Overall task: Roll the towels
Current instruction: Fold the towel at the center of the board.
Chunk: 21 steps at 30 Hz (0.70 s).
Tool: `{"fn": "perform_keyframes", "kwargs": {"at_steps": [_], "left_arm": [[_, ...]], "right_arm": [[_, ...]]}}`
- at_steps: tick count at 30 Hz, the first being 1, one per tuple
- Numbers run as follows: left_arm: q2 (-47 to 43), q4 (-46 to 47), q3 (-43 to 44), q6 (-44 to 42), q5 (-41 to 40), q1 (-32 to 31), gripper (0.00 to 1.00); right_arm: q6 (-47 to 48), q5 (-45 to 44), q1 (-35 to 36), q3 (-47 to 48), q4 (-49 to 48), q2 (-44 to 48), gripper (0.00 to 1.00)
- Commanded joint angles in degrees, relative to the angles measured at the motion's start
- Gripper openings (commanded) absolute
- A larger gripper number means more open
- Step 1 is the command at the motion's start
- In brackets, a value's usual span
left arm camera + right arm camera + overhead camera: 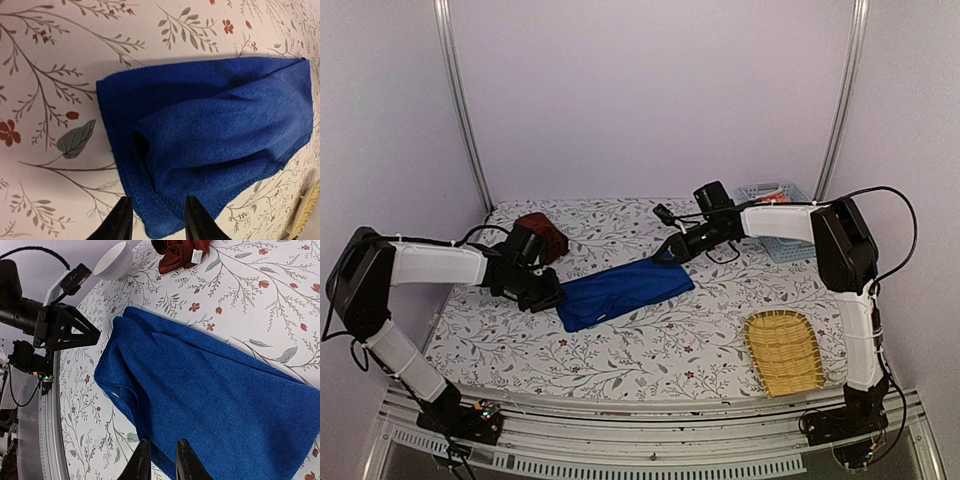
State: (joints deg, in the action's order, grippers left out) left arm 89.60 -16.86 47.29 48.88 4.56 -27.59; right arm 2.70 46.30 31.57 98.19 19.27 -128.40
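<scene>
The royal blue towel (620, 290) lies spread as a loose strip across the middle of the flowered table (650, 345). My left gripper (552, 297) sits at its left end. In the left wrist view its jaws (157, 220) are open, astride the blue towel's (215, 130) folded corner without squeezing it. My right gripper (670, 252) is at the far right end. In the right wrist view its fingers (162, 462) are parted over the blue towel's (210, 390) edge. The dark reddish-brown towel (542, 236) sits bunched at the back left, also visible as a bundle (180, 251).
A light blue basket (775, 228) with something orange in it stands at the back right. A woven yellow tray (782, 352) lies at the front right. A white bowl (116, 261) shows near the brown towel in the right wrist view.
</scene>
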Motion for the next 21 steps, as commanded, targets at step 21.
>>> {"fn": "perform_keyframes", "kwargs": {"at_steps": [21], "left_arm": [[12.6,-4.9,12.6,-21.1,0.5,4.3,0.34]], "right_arm": [[1.0,4.1,-3.1,-0.2,1.2,-5.5,0.21]]}}
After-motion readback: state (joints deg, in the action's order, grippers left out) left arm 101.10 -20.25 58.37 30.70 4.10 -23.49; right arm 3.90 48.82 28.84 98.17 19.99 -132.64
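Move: Just short of the blue towel's left end, the left hand has the upper layer's left corner about 6 cm ahead and 4 cm below. The rolled red towel lies some 22 cm ahead and 5 cm left, the white bowl about 11 cm ahead and 18 cm left. The right hand hovers about 8 cm over the blue towel's right end, whose middle is some 2 cm back and 3 cm right; the blue basket stands roughly 17 cm ahead and 31 cm right. Sliding forward about 5 cm along the blue towel's left end, the left hand brings its part-open fingers over the upper layer's corner, sinks slightly and turns some 10 degrees clockwise. The right hand first eases about 2 cm left, then sinks roughly 3.5 cm towards the towel's right end, its fingers still nearly shut and pointing left and down. ##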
